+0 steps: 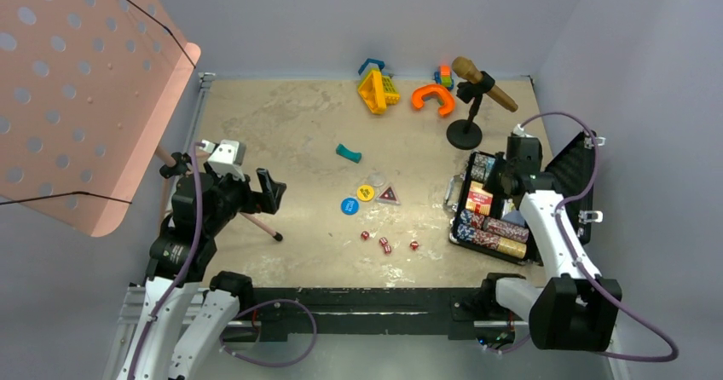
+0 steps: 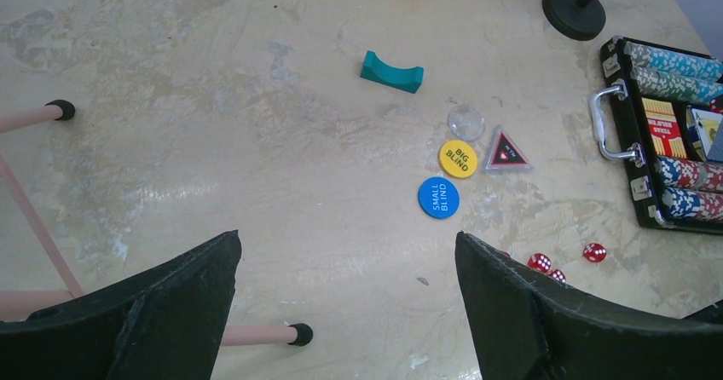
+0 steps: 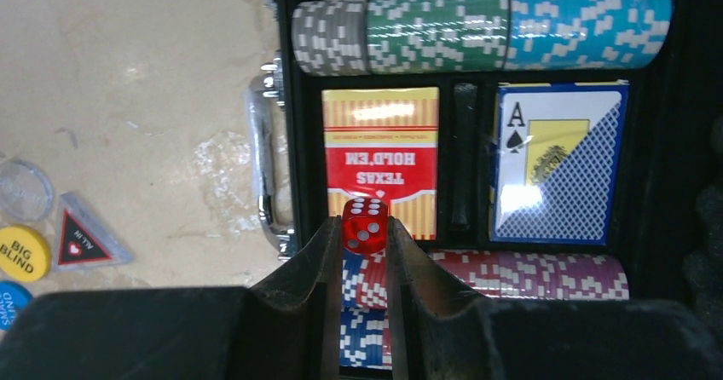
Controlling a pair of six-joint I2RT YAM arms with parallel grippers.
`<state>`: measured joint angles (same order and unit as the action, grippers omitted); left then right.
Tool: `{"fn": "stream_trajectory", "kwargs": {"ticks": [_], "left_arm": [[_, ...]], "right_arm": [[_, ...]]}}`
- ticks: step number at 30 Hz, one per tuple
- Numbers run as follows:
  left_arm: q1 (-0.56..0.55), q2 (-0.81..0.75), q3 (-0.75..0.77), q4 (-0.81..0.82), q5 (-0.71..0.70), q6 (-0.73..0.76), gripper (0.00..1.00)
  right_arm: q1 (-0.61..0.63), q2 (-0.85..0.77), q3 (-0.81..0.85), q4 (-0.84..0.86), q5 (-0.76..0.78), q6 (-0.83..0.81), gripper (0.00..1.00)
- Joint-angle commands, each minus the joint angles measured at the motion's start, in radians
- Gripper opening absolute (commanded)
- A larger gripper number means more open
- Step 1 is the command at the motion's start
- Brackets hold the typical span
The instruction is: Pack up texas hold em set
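The black poker case [image 1: 569, 175] lies open at the right of the table, with chip rows, a red card deck [image 3: 381, 146] and a blue-backed deck [image 3: 558, 163] inside. My right gripper [image 3: 364, 224] hangs over the case [image 3: 286, 99], shut on a small red die [image 3: 365, 231] just above the red deck's near edge. Four more red dice [image 1: 385, 245] lie on the table left of the case. Blue [image 2: 438, 198], yellow [image 2: 458, 158] and triangular [image 2: 506, 152] tokens sit mid-table beside a clear disc [image 2: 466, 123]. At the left, my left gripper [image 2: 345, 237] stands open and holds nothing.
A teal curved piece [image 1: 348, 152] lies mid-table. Yellow [image 1: 378, 90] and orange [image 1: 433, 99] plastic toys sit at the back. A microphone stand [image 1: 465, 133] rises just behind the case. A pink music stand [image 1: 77, 90] overhangs the left, with one foot [image 2: 298, 335] near my left gripper.
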<state>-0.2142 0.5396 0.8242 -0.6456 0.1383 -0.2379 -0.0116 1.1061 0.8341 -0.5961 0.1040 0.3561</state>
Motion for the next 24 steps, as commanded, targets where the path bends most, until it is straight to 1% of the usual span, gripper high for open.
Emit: {"fn": "stream_trajectory", "kwargs": {"ticks": [1, 6, 11, 15, 24], "left_arm": [[0.004, 0.011, 0.000, 0.041, 0.026, 0.028, 0.99], [0.004, 0.014, 0.001, 0.040, 0.025, 0.036, 0.99], [0.001, 0.014, 0.000, 0.040, 0.026, 0.041, 0.99], [0.000, 0.018, 0.002, 0.038, 0.022, 0.046, 0.99], [-0.009, 0.023, 0.002, 0.037, 0.017, 0.054, 0.99]], "right_arm": [[-0.081, 0.026, -0.017, 0.010, -0.099, -0.034, 0.00], [-0.132, 0.095, 0.019, 0.038, -0.079, -0.056, 0.00], [-0.142, 0.183, 0.086, 0.039, 0.008, -0.109, 0.00], [-0.148, 0.216, 0.108, 0.053, 0.064, -0.142, 0.00], [-0.149, 0.292, 0.112, 0.117, 0.082, -0.203, 0.00]]}}
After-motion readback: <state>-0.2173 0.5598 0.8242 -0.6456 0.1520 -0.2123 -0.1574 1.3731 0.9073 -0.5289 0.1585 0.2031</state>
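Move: The right hand already holds the red die above the open case. The dice slot between the two card decks lies about 5 cm to its right, 2 cm ahead and 6 cm below. The red deck's middle is 2 cm ahead and 1 cm right, the blue deck's 1 cm ahead and 10 cm right. The green chip row lies 7 cm ahead, 7 cm right. From the left hand the slot is roughly 53 cm right, 8 cm ahead and well below. Still pinching the red die between its fingertips, the right hand carries it off the red deck towards the dice slot: first right and down together, then right and a little forward at nearly level height, about 6 cm right and 4 cm down in all. The fingers tip some 10 degrees further down, the hand's left side dipping slightly; the grip stays shut. ##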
